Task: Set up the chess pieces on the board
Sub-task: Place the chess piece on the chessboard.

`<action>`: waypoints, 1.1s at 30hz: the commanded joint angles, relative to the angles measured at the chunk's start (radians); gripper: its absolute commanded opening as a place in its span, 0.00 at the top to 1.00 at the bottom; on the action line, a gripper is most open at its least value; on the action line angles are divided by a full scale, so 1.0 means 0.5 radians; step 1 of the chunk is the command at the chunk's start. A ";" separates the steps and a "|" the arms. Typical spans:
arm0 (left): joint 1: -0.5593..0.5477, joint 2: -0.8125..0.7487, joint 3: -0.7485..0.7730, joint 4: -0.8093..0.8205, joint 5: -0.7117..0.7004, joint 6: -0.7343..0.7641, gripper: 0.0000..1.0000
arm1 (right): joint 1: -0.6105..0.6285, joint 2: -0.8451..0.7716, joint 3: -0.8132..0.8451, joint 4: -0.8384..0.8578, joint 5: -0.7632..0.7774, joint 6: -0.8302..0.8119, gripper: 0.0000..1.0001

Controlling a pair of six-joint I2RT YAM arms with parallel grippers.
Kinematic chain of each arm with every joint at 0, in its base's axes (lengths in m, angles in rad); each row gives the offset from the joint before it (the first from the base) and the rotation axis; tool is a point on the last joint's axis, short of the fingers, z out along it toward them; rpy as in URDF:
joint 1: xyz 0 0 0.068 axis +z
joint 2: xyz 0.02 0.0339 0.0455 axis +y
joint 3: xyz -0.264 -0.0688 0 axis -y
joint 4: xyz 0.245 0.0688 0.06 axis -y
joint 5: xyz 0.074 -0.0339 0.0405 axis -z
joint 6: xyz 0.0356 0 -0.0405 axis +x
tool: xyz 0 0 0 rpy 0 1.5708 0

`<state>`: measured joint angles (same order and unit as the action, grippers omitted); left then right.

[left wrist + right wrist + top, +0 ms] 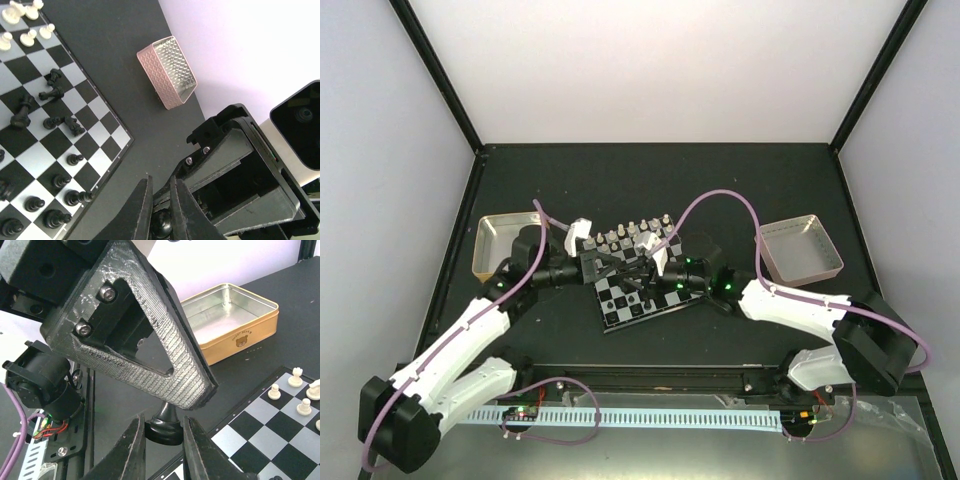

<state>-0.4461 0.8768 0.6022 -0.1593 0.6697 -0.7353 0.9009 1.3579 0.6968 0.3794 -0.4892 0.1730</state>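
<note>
Both grippers meet over the board, on one black chess piece. My right gripper is shut on the piece's wide base. My left gripper is shut on its round head, and its grey ribbed finger covers the top of the piece in the right wrist view. On the board, several black pieces lie toppled and others stand near one edge. White pieces stand at the far side. In the top view the two grippers hide the held piece.
A shallow metal tray lies left of the board and another to its right. The right tray shows in the left wrist view, and the left tray as a gold tin. A slotted rail runs along the near edge.
</note>
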 commanded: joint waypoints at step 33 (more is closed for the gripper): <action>-1.006 0.578 0.446 -0.172 -1.420 0.747 0.98 | -0.451 -0.577 -0.308 -1.035 1.583 1.506 0.27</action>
<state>-0.8825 1.0901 0.7635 -0.2829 0.0544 -0.4313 0.7090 1.0851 0.5808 -0.0692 0.2600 0.8097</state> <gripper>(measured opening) 0.081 0.726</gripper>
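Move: The left gripper already holds the black chess piece, with the right gripper still on its base. The empty near-row squares to fill lie about 8 cm back, 10 cm right and 17 cm below the left hand; the standing back-row piece is some 8 cm back and 7 cm right, the standing pawn 4 cm back and 9 cm right. From the right hand, the fallen black pieces lie roughly 6 cm forward, 9 cm right and 15 cm down. Open the right gripper wide to let go of the piece's base, lift it slightly, then swing it right about 18 cm and forward some 10 cm, sinking late and turning clockwise, out past the board's right side. Keep the left grip shut; ease it a little forward and left, then sweep it right over the near part of the board, lowering and tipping its fingers down some 30 degrees. ##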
